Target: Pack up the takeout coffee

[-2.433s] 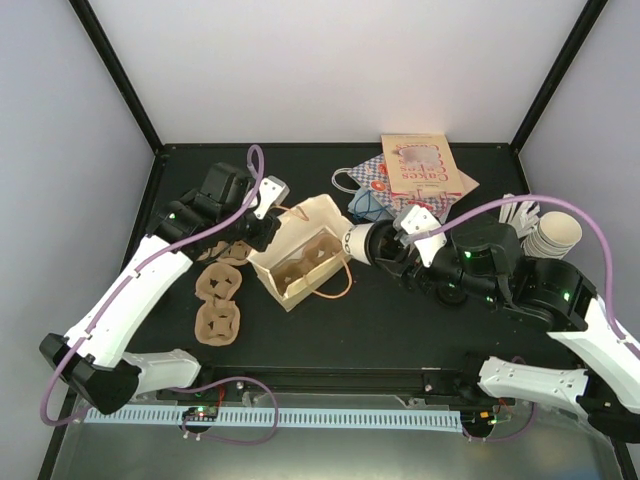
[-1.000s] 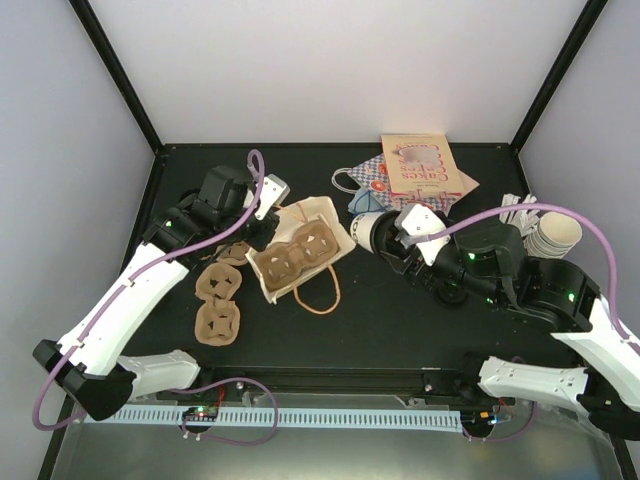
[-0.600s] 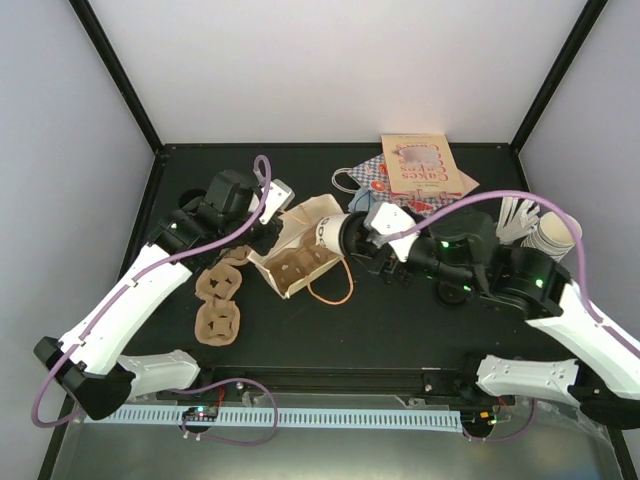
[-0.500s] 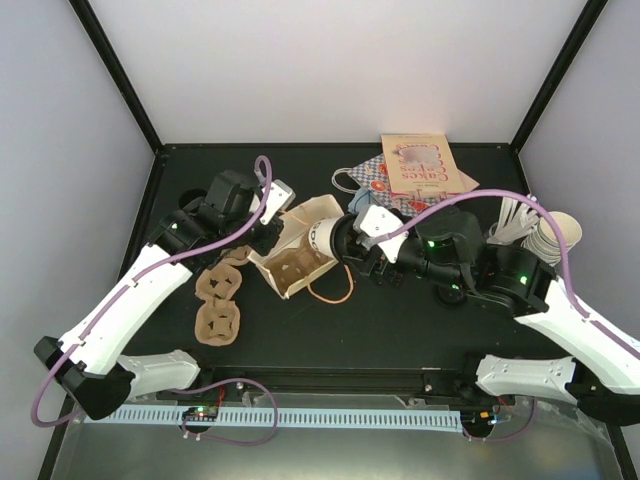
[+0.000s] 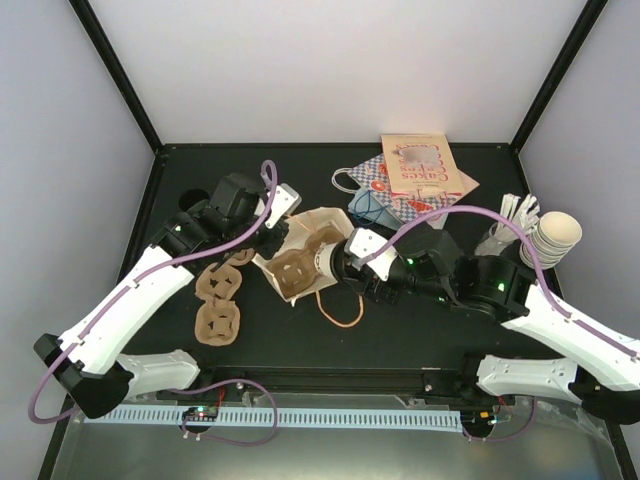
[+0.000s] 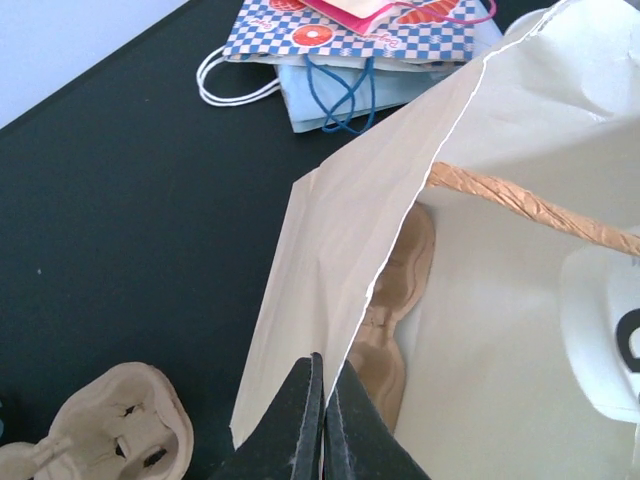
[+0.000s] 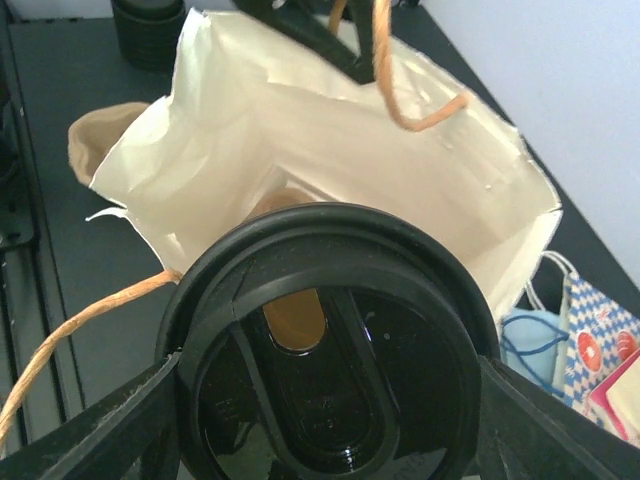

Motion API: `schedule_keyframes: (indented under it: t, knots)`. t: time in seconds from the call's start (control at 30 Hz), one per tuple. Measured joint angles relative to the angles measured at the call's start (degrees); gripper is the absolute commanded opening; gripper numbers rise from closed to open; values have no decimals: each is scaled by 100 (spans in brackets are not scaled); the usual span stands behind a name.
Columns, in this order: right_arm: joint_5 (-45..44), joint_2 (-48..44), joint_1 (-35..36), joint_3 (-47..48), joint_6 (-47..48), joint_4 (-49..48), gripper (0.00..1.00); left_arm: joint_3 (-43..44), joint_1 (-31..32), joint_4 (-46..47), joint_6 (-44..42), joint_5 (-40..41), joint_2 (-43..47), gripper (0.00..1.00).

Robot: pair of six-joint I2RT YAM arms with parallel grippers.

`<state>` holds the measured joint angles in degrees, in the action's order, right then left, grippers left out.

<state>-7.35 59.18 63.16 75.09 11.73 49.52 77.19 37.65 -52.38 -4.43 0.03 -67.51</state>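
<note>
The takeout coffee (image 5: 323,263), a cream cup with a black lid (image 7: 330,350), lies sideways in my right gripper (image 5: 341,268), base end pointing into the mouth of the tan paper bag (image 5: 303,232). In the right wrist view a dark finger (image 7: 95,430) presses each side of the lid, and the bag (image 7: 330,130) gapes just beyond it. My left gripper (image 5: 270,230) is shut on the bag's torn upper edge (image 6: 345,320), holding it up. A brown cup carrier (image 6: 400,290) shows inside the bag, and the cup's white wall (image 6: 600,330) shows at the bag's right.
Brown cup carriers (image 5: 218,300) lie left of the bag. Patterned paper bags (image 5: 410,175) sit at the back. Nested lidless cups (image 5: 553,235) stand far right. The bag's twine handle (image 5: 342,310) loops on the table in front. A black cylinder (image 7: 150,25) stands beyond the bag.
My right arm has shifted slightly left and down with the cup, at the bag's mouth. The bag has shifted and its handle loop moved. My left gripper kept its hold.
</note>
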Motion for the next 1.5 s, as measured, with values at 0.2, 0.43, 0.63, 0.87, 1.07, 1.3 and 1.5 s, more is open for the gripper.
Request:
schedule_keyframes:
  t: [0.2,0.43,0.63,0.87,1.07,1.3,1.5]
  knots:
    - [-149,-85,420,-267,-173,190,52,17,264,0,2,2,-101,2]
    - [-411,-42,1196,-551,-212,286,52,39,496,-13,7,-17,-214,2]
    - [-863,173,1908,-603,-17,251,52,39,772,-68,11,-140,-210,2]
    - [-1521,579,2229,-623,372,234,53,-114,1045,-140,72,-330,-20,3]
    - [-2098,619,2238,-754,927,15,53,-282,1187,-177,160,-483,151,3]
    - [-2406,616,2238,-1283,1770,-457,54,-361,1327,-160,232,-553,208,3]
    - [-2396,721,2238,-1368,2026,-645,57,-367,1384,-177,293,-564,291,3]
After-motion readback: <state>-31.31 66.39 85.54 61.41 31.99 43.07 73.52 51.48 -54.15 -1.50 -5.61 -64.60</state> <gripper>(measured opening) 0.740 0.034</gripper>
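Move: The right hand holds the lidded coffee cup by its lid; the bag's open mouth lies about 6 cm ahead, 7 cm to its left and 6 cm below. From that hand the stack of cups stands roughly 13 cm ahead, 17 cm to the right and 27 cm below. From the left hand, already on the bag's rim, the mouth is about 7 cm right, 2 cm back and 3 cm down; the loose trays lie some 16 cm left, 3 cm back and 27 cm below. Keeping its grip round the lid, the right hand lowers the cup about 10 cm into the bag's mouth, first drawing back some 7 cm and edging left, then coming forward a little while rolling the cup roughly 40 degrees, counter-clockwise looking along the fingers. The left hand keeps pinching the rim and pulls it about 8 cm back and 5 cm right, turning clockwise. ##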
